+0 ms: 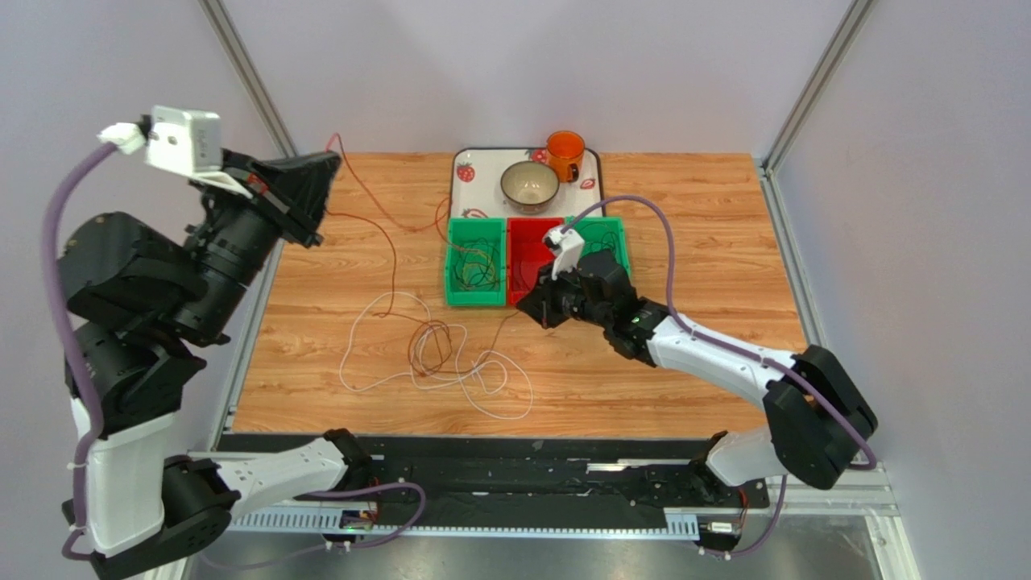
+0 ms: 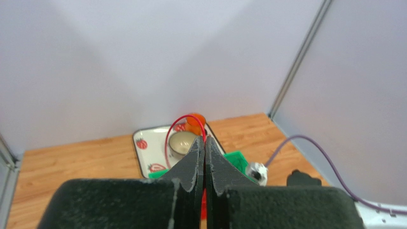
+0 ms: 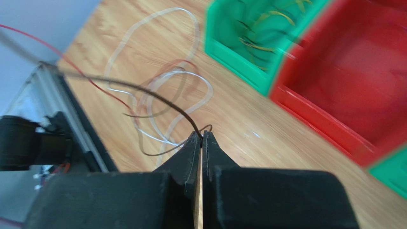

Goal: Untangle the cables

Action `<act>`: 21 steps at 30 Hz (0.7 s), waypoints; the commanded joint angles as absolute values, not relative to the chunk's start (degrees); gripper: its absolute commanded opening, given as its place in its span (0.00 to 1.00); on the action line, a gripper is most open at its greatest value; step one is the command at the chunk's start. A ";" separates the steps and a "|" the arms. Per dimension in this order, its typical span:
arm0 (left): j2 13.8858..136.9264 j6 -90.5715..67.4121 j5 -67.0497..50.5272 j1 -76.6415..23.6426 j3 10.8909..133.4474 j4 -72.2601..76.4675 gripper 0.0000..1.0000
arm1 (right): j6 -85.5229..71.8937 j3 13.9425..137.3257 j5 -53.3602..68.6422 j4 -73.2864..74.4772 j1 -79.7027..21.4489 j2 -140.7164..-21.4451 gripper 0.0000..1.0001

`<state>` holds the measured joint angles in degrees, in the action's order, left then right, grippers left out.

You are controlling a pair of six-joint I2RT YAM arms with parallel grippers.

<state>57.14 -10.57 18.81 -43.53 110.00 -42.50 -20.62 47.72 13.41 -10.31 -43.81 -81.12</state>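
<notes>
The cables lie in a loose tangle (image 1: 436,351) on the wooden table, with a white loop (image 1: 351,363) spreading to the left. My left gripper (image 1: 329,163) is raised high at the back left and is shut on a thin red cable (image 1: 363,193), which arcs up out of its tips (image 2: 205,140) as a red loop (image 2: 167,143). My right gripper (image 1: 533,308) sits low in front of the red bin. It is shut (image 3: 201,136) on a dark brown cable (image 3: 162,98) that runs left over the white cable (image 3: 200,86).
Three bins stand side by side behind the tangle: green (image 1: 476,290), red (image 1: 523,290) and green (image 1: 617,230), the green ones holding wires. Behind them a strawberry tray (image 1: 465,169) carries a bowl (image 1: 529,184) and an orange cup (image 1: 564,151). Walls close in on three sides.
</notes>
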 commanded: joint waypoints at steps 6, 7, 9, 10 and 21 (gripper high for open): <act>63.98 -0.10 25.40 -43.86 125.50 -37.63 0.00 | -18.37 42.98 -4.12 3.08 -40.87 -69.88 0.00; 64.51 -0.09 25.23 -43.86 126.12 -35.18 0.00 | -18.98 42.37 -4.04 2.47 -40.61 -69.61 0.00; 64.60 2.00 23.83 -43.86 125.43 -31.57 0.00 | -18.90 41.66 -3.96 1.67 -40.34 -69.61 0.00; 64.69 2.72 23.21 -43.86 124.64 -27.90 0.00 | -18.98 41.57 -4.13 1.58 -40.34 -69.61 0.00; 67.51 8.17 17.94 -43.86 124.92 2.48 0.00 | -25.65 38.32 1.93 -1.32 -32.09 -69.43 0.00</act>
<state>69.47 4.80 21.82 -43.53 129.21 -18.59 -21.67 38.48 -0.30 1.58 -34.68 -69.36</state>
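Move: The tangle of white and brown cable lies roughly 14 cm to the right hand's left, 4 cm nearer the base and 15 cm below. The right hand holds the brown cable. From it the right green bin is about 16 cm ahead and 16 cm right, the red bin 16 cm ahead and 3 cm right, both some 13 cm lower. From the raised left hand, pinching the red cable, the tangle is about 55 cm below, 5 cm right and 1 cm ahead. Upwards goes the left hand, about 15 cm and slightly left, drawing the red cable away from the tangle as its fingertips tilt up some 25 degrees. Meanwhile the right hand pulls the brown cable to the right past the front of the red bin towards the right green one, sinking a little and turning clockwise. Both grippers stay shut on their cables. ##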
